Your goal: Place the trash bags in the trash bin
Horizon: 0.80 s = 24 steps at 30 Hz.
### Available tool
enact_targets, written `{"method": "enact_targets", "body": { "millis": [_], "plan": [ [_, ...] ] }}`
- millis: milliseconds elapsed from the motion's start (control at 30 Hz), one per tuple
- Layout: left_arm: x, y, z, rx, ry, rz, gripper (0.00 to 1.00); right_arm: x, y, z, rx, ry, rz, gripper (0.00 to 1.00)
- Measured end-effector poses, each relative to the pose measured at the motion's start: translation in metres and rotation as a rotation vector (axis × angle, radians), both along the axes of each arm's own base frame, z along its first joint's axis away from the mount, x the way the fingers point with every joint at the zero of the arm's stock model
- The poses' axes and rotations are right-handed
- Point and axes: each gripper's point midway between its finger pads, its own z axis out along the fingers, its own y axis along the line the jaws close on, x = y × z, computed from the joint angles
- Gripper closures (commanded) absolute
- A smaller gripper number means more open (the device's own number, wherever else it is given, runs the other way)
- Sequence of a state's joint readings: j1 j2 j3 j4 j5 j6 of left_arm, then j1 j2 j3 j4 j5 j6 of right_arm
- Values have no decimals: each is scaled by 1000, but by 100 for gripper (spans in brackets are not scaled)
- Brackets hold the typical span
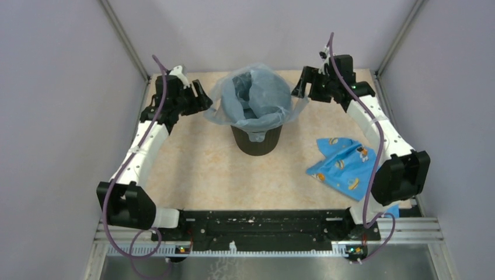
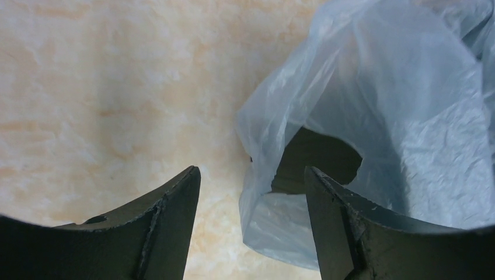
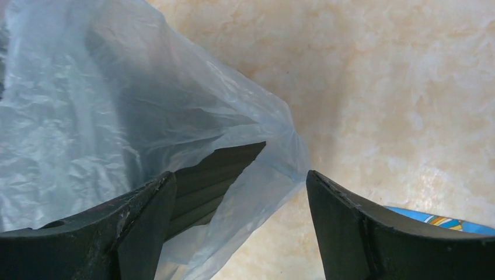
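Note:
The black trash bin stands in the far middle of the table. The pale grey-blue trash bag lines it, its rim folded out and down over the bin's edge. My left gripper hovers just left of the bag's overhang, jaws open. In the left wrist view the bag hangs ahead of the open left gripper, with dark bin showing under it. My right gripper is open beside the bag's right flap. The right wrist view has the film and bin wall ahead of the open right gripper.
A blue patterned cloth lies on the table at the right, its edge also showing as the blue cloth in the right wrist view. Grey walls enclose the beige marbled tabletop on three sides.

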<state>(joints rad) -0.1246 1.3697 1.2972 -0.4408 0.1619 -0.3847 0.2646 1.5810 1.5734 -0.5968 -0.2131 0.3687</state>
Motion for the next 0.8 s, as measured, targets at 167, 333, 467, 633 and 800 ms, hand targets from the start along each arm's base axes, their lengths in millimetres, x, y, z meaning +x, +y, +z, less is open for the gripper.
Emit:
{"method": "enact_targets", "body": {
  "millis": [167, 333, 467, 633, 800],
  "plan": [
    [-15, -15, -27, -64, 78, -63, 27, -2, 2, -26, 27, 47, -2, 23],
    [-18, -22, -33, -106, 95, -85, 36, -4, 6, -40, 58, 68, -6, 35],
    [-15, -24, -42, -125, 106, -77, 49, -3, 9, -42, 82, 69, -7, 53],
    [-9, -30, -68, -157, 172, -77, 83, -2, 10, -52, 97, 74, -16, 82],
    [-4, -32, -85, -168, 217, -71, 100, -3, 6, -66, 82, 94, -40, 100]
  ]
}}
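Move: Both hands hang open at the sides of the pale blue bag draped over the trash bin. From the left hand, the bag's left flap is about 3 cm to the right, 1 cm back and 8 cm down, with the bin's middle some 15 cm right, 1 cm back and 13 cm down. The right flap lies about 1 cm left of the right hand, level with it fore-and-aft and 7 cm below; from that hand the bin is 13 cm left, 2 cm back, and the patterned cloth 21 cm right, 13 cm back on the table. Both open hands sink beside the bin onto the bag's side flaps, the left by some 8 cm while easing about 3 cm right towards the bin and tipping its fingers down around 15 degrees, the right almost straight down by about 7 cm with hardly any turn. Well into the descent both grippers start to shut and keep closing as they go lower, ending nearly closed with each pair of fingertips pinching the edge of its own flap. ##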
